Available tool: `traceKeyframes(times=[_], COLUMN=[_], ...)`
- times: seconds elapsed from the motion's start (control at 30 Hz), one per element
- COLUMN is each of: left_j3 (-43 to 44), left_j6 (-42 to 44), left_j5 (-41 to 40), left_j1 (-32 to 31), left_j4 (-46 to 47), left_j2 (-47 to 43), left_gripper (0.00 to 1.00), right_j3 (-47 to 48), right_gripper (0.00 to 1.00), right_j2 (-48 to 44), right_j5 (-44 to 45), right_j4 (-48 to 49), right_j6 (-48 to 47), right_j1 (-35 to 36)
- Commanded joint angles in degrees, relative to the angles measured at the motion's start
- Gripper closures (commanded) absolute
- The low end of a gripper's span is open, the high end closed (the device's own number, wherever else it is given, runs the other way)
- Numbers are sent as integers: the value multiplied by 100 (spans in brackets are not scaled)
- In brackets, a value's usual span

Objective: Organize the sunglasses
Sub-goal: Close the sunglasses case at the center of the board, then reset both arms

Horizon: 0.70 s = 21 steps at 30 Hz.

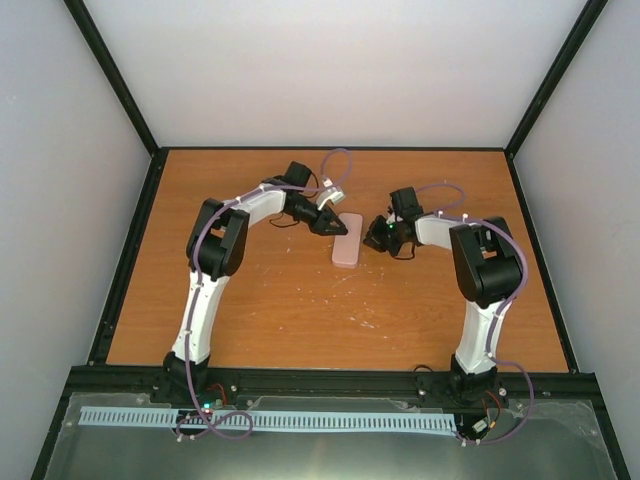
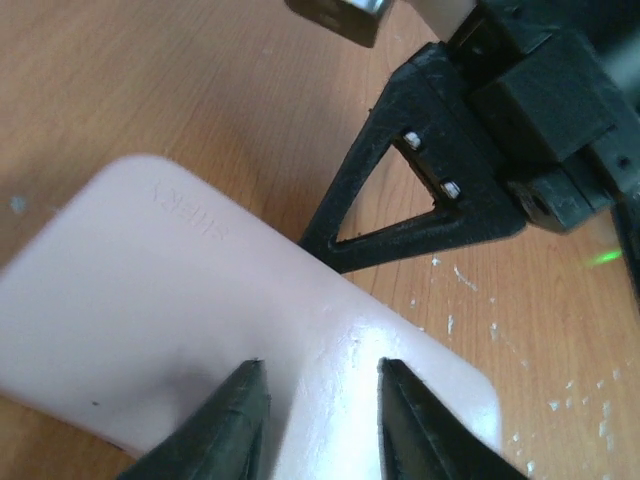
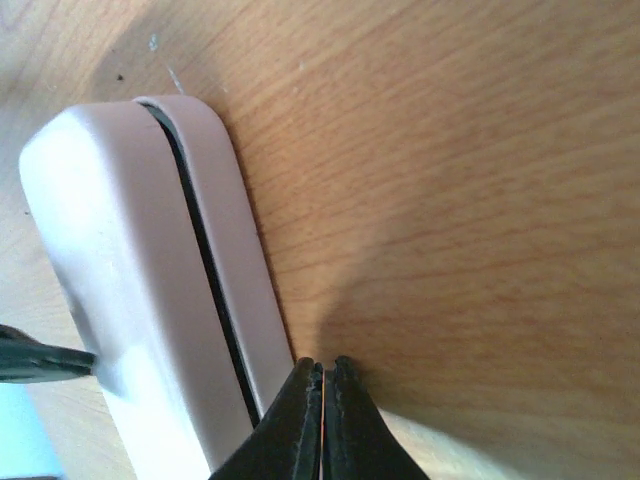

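The sunglasses are hidden; none of the views shows them. A pale pink oblong case (image 1: 348,241) lies mid-table, its lid down with a thin dark seam along the side (image 3: 190,230). My left gripper (image 1: 330,222) hovers at the case's far end, its jaws a little open over the pink lid (image 2: 200,300) with nothing between them (image 2: 318,365). My right gripper (image 1: 375,238) is shut and empty, its tips (image 3: 322,363) down at the table right beside the case's lower rim. From the left wrist it appears as a black triangular finger (image 2: 400,210) against the case's far edge.
A light blue patch (image 3: 20,430) shows beyond the case at the lower left of the right wrist view. The wooden table (image 1: 300,310) has small white flecks near the case. Black frame rails (image 1: 130,250) and white walls enclose it.
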Motion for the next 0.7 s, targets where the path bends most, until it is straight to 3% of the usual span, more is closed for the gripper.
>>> traceKeyframes(times=[0.0, 0.07, 0.1, 0.13, 0.2, 0.33, 0.5, 0.67], left_j3=[188, 266, 261, 242, 152, -599, -2270, -3306], left_j6=[14, -147, -197, -226, -256, -656, -1360, -1657], left_j5=[122, 321, 367, 366, 302, -25, -943, -1713], left_j1=[388, 711, 874, 1014, 1304, 1814, 2511, 3196], left_j4=[114, 252, 333, 411, 531, 1142, 2017, 2130], left_j2=[-691, -934, -1074, -1220, -1521, -2386, -3406, -3936], left_gripper=[56, 30, 5, 1, 0, 0, 0, 0], right_j3=[252, 403, 486, 557, 697, 749, 734, 845], right_gripper=[96, 93, 92, 91, 85, 64, 60, 59], right_j2=[-522, -802, -930, -1065, -1290, -1627, -1731, -1596], right_j5=[655, 1004, 1174, 1340, 1612, 1631, 1840, 2255], right_j4=[-1189, -1723, -1968, -2181, -2531, -2723, -2864, -3243], right_j6=[-524, -757, -865, -974, -1131, -1313, -1496, -1611], right_j1=[11, -6, -19, -46, -113, -441, -726, -746])
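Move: The closed sunglasses case lies right beneath my left fingertips: its middle is about 1 cm to their right, 2 cm back and some 3 cm below. From my right hand, whose fingertips are at the case's right flank, the middle lies roughly 5 cm to the left, level with it fore and aft and at about the same height. Nothing else stands near on the board. I lift my left fingers off the lid, rising and reaching a little forward, then sweep some 25 cm left, away from the case. That hand opens wide, turns about 40 degrees counter-clockwise and sinks slightly at the end. My right hand backs away from the case's side, about 11 cm right and 9 cm up, half-opening as its fingertips tip down some 20 degrees. ##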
